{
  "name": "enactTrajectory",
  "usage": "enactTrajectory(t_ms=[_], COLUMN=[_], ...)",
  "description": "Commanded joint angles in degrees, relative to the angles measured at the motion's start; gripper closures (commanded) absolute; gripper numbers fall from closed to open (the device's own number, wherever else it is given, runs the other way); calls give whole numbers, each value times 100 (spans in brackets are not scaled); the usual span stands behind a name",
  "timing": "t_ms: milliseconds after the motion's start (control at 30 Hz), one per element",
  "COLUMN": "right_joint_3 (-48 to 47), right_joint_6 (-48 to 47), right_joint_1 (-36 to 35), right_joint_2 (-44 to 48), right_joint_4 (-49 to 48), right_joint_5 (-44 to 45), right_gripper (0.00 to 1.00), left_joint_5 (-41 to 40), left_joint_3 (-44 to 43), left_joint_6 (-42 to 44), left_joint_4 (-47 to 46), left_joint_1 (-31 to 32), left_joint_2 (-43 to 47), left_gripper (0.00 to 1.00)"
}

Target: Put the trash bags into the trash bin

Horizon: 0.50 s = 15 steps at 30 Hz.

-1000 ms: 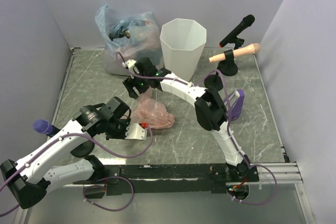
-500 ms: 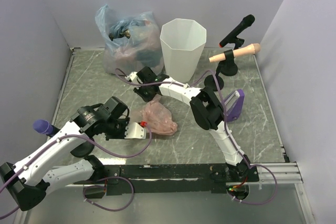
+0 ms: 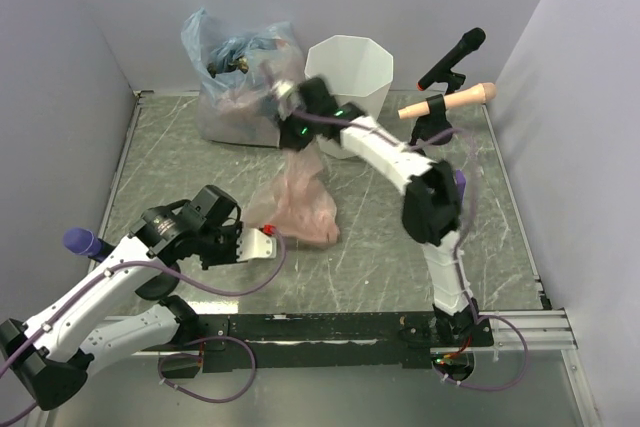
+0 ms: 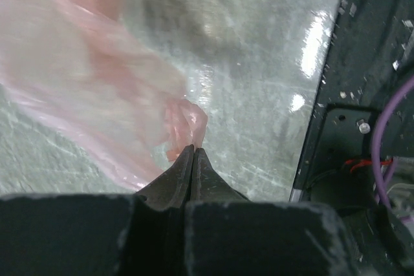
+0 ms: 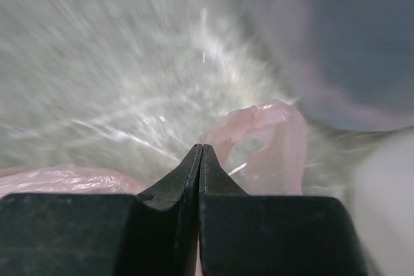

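A pink trash bag [image 3: 300,202] is stretched upright between both grippers. My right gripper [image 3: 298,144] is shut on its top, raised just left of the white faceted trash bin [image 3: 352,82]. My left gripper [image 3: 272,237] is shut on the bag's lower left edge well above the floor. In the left wrist view the shut gripper [image 4: 193,148] pinches a fold of the pink bag [image 4: 97,88]. In the blurred right wrist view a pink bag loop [image 5: 275,140] hangs beyond the shut gripper [image 5: 202,147]. A stuffed clear-bluish trash bag [image 3: 235,72] stands left of the bin.
A black microphone on a stand [image 3: 452,57] and a tan handle [image 3: 462,98] stand right of the bin. A purple object [image 3: 455,189] lies behind the right arm's elbow. Another purple-headed item [image 3: 82,242] sits by the left wall. Grey walls close in three sides.
The right gripper shut on the pink bag's top and rose toward the bin, pulling the bag up tall. The left gripper kept its hold.
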State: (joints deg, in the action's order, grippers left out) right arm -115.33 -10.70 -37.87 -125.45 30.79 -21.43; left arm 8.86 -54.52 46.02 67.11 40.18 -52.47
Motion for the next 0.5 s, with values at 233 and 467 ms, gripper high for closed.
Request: enactTrajectory(t_ms=[233, 467], right_joint_3=[510, 2240], right_joint_6=[1641, 885], right_joint_1=[956, 1132], right_joint_2=[2567, 3902], right_joint_4=[-1952, -1927], right_joint_5=[-2865, -2963], right_gripper=[100, 100], left_joint_5=[-307, 1537], left_joint_3=[-637, -1780], left_joint_6=[-1892, -3695], left_joint_4=[-1657, -2070], left_joint_1=[-1143, -2145], left_joint_2=[158, 167], left_gripper=[99, 99])
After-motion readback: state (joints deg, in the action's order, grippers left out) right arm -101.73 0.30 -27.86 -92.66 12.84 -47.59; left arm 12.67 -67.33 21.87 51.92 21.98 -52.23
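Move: Both hands already hold the pink trash bag. From the right hand the trash bin stands roughly 8 cm ahead and 14 cm to the right, its middle near hand height; the big blue bag sits some 12 cm ahead and 8 cm to the left, and the pink bag's body hangs about 13 cm back, 2 cm right and 8 cm below. From the left hand the bin is about 34 cm ahead and 26 cm to the right, near hand height. The right hand, shut on the pink bag's rim, whips steeply up by about 27 cm in front of the bin, then carries on back and to the right as its climb ends, the wrist tilting some 30 degrees so the fingers come up from slanting down to nearly level, pointing left. The left hand keeps its pinch on the bag's other side and follows forward towards the bin, then up as well, turning counter-clockwise. ##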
